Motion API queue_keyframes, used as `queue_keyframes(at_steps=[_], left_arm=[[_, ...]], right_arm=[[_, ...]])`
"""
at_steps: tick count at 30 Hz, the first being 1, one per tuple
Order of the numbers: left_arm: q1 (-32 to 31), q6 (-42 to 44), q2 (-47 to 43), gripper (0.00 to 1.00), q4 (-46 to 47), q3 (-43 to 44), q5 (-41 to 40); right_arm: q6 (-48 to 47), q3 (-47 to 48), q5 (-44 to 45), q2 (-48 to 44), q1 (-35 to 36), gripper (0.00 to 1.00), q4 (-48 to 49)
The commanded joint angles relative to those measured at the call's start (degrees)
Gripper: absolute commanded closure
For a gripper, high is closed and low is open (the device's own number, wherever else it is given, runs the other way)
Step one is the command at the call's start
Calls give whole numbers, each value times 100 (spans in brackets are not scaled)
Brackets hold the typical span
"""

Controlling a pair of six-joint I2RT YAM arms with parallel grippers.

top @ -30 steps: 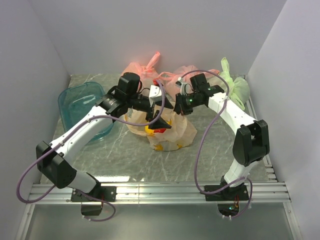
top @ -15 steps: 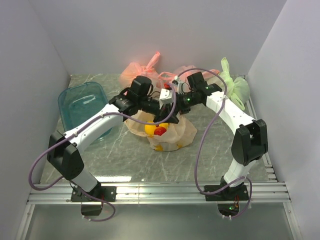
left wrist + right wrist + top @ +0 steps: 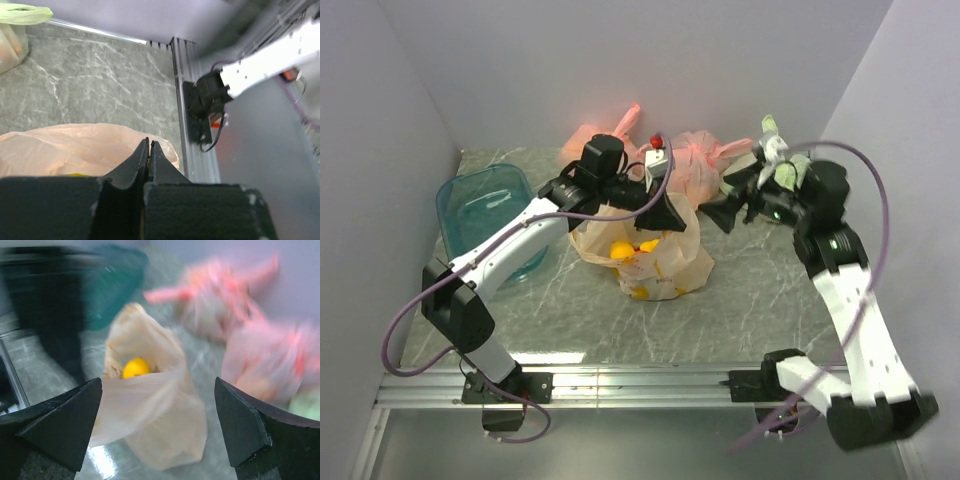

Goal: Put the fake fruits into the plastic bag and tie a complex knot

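The plastic bag (image 3: 672, 268) stands open mid-table, pale peach. A yellow fake fruit (image 3: 620, 249) lies inside and also shows in the right wrist view (image 3: 136, 367); no red or dark fruit shows. My left gripper (image 3: 665, 210) is at the bag's far right rim with its jaws pressed together (image 3: 148, 143), apparently pinching the thin film, and the bag (image 3: 60, 150) hangs just below it. My right gripper (image 3: 725, 208) is wide open and empty, to the right of the bag (image 3: 160, 410) and facing it.
A teal bin (image 3: 480, 205) stands at the left. Two pink knotted bags (image 3: 595, 140) (image 3: 698, 160) sit along the back wall, and a light green bag (image 3: 792, 178) sits behind my right arm. A metal rail (image 3: 640, 380) runs along the near edge.
My right arm has swung out to the right, away from the bag. My left gripper rose toward the bag's far right rim, which now stands taller. The red fruit no longer shows.
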Motion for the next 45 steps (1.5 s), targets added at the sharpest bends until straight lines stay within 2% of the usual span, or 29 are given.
queue_keyframes(at_steps=[1,5,7,15,21,24,27,29,31,32,34,35,36,38,39,41,42,43,45], left_arm=[[66,-913,179,100,219,444,-60],[110,-1275,268,100,553,523,177],[101,-1502,337,100,711,584,274],[119,-1618,461,100,835,778,670],[119,-2162,584,100,1388,1058,820],[110,-2382,707,100,1556,1313,934],[128,-2558,742,100,1775,1375,969],[189,-2655,690,100,1932,1288,838],[259,-2822,541,100,2197,1174,680],[407,-2770,462,83,2163,1095,557],[662,-2568,137,59,1952,972,127],[1047,-2515,-3,40,1873,736,-83],[1285,-2515,-318,34,1846,569,-521],[2021,-2471,-645,30,1522,-123,-927],[2226,-2245,-899,30,1295,-336,-1591],[2709,-1893,-1050,32,433,-871,-2183],[2816,-1525,-1138,32,283,-1066,-2377],[2939,-1409,-1156,33,38,-1233,-2919],[2966,-1171,-1008,33,-235,-1533,-3195]], right_arm=[[-770,-583,-691,-499,185,0,821],[-1490,-1145,-526,-965,728,0,970],[-1605,-1505,-411,-1010,932,0,1364],[-1764,-2130,-41,-562,1600,0,2877],[-1826,-2385,73,-149,1829,13,3219],[-1782,-2482,91,-26,1882,26,3317],[-1729,-2526,196,36,1882,50,3238],[-1685,-2474,257,45,1891,96,2958],[-1440,-2465,319,-16,1865,100,2860],[-1387,-2430,319,-43,1821,100,2686],[-1088,-2421,276,-174,1689,100,2614],[-974,-2395,206,-210,1497,100,2553],[-877,-2377,109,-219,1417,100,2509],[-666,-2316,12,-210,1276,100,2386],[-578,-2333,-49,-193,1197,100,2376],[-499,-2359,-120,-149,1118,100,2394],[-446,-2359,-155,-122,1083,100,2403],[-402,-2359,-181,-105,1082,100,2411],[-341,-2333,-208,-35,1073,100,2429]])
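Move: Below the left fingertips, which still hold the bag rim up, the gripping spot on that rim lies about 8 cm down and 2 cm ahead of the left hand. From the open right hand that spot is some 10 cm to the left, 4 cm back and 13 cm lower. The fruit in the bag sits roughly 8 cm ahead, 8 cm left and 25 cm below the left hand; the bag's left rim is about 9 cm ahead, 22 cm left and 15 cm lower. Drawing back about 6 cm, then swinging left and down, the open right hand closes on the rim below the left fingers, while the left still holds it and lifts some 6 cm. The left then opens and sweeps left and forward over the bag, sinking late and turning some 55 degrees counter-clockwise; the right keeps its pinch and pulls about 3 cm rightward. ##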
